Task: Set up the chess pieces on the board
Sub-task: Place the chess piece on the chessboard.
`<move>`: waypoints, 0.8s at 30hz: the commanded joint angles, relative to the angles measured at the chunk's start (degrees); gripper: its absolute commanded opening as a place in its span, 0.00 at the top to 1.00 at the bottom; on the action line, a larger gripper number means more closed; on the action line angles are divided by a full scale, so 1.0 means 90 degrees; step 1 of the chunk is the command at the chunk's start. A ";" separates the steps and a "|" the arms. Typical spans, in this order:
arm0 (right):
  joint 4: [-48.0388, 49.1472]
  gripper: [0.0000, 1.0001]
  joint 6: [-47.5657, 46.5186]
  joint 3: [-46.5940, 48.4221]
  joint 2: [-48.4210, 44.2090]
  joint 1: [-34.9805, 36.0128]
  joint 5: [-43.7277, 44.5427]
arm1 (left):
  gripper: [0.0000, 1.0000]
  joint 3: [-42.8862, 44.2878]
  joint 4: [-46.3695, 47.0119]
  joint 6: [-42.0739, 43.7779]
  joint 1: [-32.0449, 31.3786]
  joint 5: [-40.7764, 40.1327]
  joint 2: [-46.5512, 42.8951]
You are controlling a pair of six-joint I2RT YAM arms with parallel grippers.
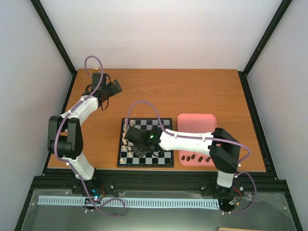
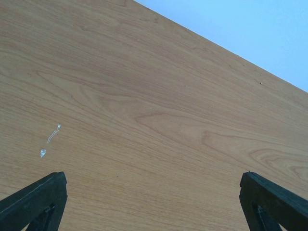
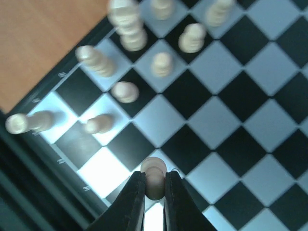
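Observation:
The black and grey checkered board (image 1: pixel 163 157) lies near the table's front, with several cream chess pieces (image 1: pixel 126 135) standing along its left side. My right gripper (image 3: pixel 155 185) is shut on a cream pawn (image 3: pixel 154 174), holding it just above the board (image 3: pixel 226 120) near its left edge; in the top view that gripper (image 1: pixel 133 143) hovers over the left columns. Other cream pieces (image 3: pixel 162 63) stand upright beyond it. Several dark brown pieces (image 1: pixel 195 158) lie in the pink tray. My left gripper (image 1: pixel 107 98) is open over bare wood at the far left, its fingertips (image 2: pixel 48 192) wide apart.
The pink tray (image 1: pixel 196 122) sits right of the board, touching or nearly touching it. Bare wooden tabletop (image 2: pixel 154 115) lies under the left gripper. White walls and black frame posts (image 1: pixel 53 36) enclose the table.

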 commanded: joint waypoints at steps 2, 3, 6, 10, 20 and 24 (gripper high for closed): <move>-0.0245 0.97 -0.0057 0.0491 0.0246 0.0503 -0.0253 | 0.00 0.0221 -0.0008 0.0118 -0.0023 -0.0003 -0.0025; -0.0222 0.97 -0.0058 0.0535 0.0313 0.0571 -0.0299 | 0.00 0.0221 -0.0008 0.0113 -0.0030 0.0005 -0.0029; -0.0211 0.97 -0.0091 0.0713 0.0552 0.0753 -0.0375 | 0.00 0.0221 -0.0008 0.0111 -0.0041 0.0016 -0.0017; -0.0285 0.97 -0.0179 0.0950 0.0792 0.0896 -0.0476 | 0.00 0.0221 -0.0017 0.0120 -0.0060 -0.0005 -0.0020; -0.0575 0.97 -0.0336 0.1330 0.1231 0.0986 -0.0463 | 0.00 0.0230 -0.0019 0.0135 -0.0066 -0.0036 -0.0037; -0.0633 0.97 -0.0394 0.1451 0.1408 0.0986 -0.0433 | 0.00 0.0240 -0.0028 0.0135 -0.0061 -0.0031 -0.0024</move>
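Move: The right hand already holds a pale pawn. The empty dark square it is bound for, on the board's near edge in the second column, lies about 6 cm back, 6 cm left and 8 cm below. The corner rook stands some 4 cm left of that square and the nearest standing pawn 3–4 cm farther out from it; the next pawn is 1 cm ahead and 6 cm left of the hand. From the left hand the square is about 39 cm back and 4 cm right. Still pinching the pawn between its shut fingertips, the right hand carries it back about 6 cm and left about 5 cm to above the empty dark square beside the corner rook. It slows as it arrives, turns some 10 degrees counter-clockwise, and in the second half sinks a couple of centimetres towards the board. ##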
